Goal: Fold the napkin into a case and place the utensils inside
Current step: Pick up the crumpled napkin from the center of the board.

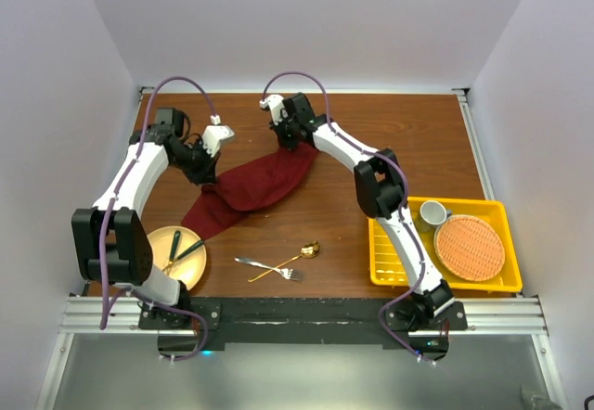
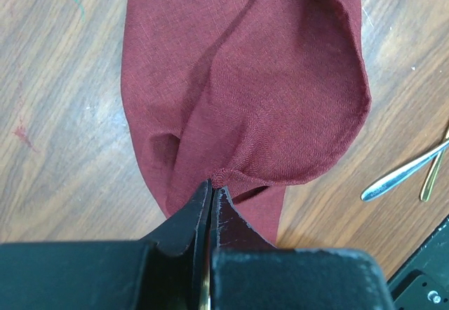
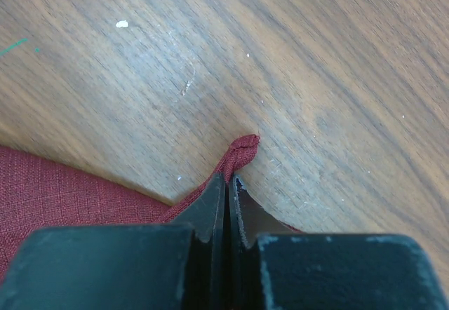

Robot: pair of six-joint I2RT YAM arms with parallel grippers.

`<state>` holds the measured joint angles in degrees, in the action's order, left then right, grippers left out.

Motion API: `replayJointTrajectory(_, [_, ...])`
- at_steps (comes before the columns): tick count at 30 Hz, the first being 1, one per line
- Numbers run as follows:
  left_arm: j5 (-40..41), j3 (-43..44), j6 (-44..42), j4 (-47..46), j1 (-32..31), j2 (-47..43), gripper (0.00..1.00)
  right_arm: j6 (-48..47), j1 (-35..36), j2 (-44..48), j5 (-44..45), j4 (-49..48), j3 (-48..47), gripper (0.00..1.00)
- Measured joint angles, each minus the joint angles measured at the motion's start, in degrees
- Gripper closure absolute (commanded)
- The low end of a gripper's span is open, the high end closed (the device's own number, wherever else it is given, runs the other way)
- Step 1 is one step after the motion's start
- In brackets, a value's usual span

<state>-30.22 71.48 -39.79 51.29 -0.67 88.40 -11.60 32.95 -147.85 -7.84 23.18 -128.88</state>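
The maroon napkin (image 1: 252, 185) lies bunched in a slanted band across the wooden table. My left gripper (image 1: 210, 184) is shut on a fold of its edge (image 2: 223, 177), and the cloth hangs away from the jaws toward the table. Over at the band's far end, my right gripper (image 1: 295, 141) is shut on a corner of the napkin (image 3: 242, 147), whose tip pokes out past the fingertips. The silver fork (image 1: 264, 267) and gold spoon (image 1: 295, 257) lie crossed near the front edge; both also show at the right of the left wrist view as fork (image 2: 403, 173) and spoon (image 2: 435, 173).
A yellow plate (image 1: 190, 262) at the front left holds green-handled cutlery (image 1: 174, 248). A yellow basket (image 1: 380, 252) at the right holds a round orange woven mat (image 1: 470, 246) and a grey cup (image 1: 432, 212).
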Motion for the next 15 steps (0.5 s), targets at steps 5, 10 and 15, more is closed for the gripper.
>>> replayJointTrajectory(5, [0.04, 1.77, 3.82, -2.49, 0.37, 1.46, 1.0, 0.83, -0.72, 0.94, 1.29, 0.61, 0.02, 1.0])
replayJointTrajectory(10, [2.14, 9.27, 14.93, -8.81, 2.58, 3.76, 1.0, 4.15, -4.76, 7.85, 2.58, 0.74, 1.46, 1.0])
replayJointTrajectory(15, [5.66, 20.81, 25.46, -17.35, 3.56, 4.2, 1.0, 7.76, -11.37, 21.35, 4.9, -3.78, 1.53, 1.0])
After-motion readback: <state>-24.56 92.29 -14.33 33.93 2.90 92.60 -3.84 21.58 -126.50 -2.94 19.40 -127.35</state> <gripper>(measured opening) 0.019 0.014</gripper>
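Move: Both hands already pinch the napkin. Its middle lies about 9 cm right of the left hand and 11 cm below, roughly level ahead; from the right hand it is some 11 cm back, 8 cm left and 2 cm below. From the left hand, the plate is about 19 cm back and 10 cm left, the fork 22 cm back and 14 cm right, the spoon 20 cm back and 18 cm right, all 12 cm below. Still pinching the napkin, the right hand lifts some 24 cm and swings right, the left rises and reaches forward. ##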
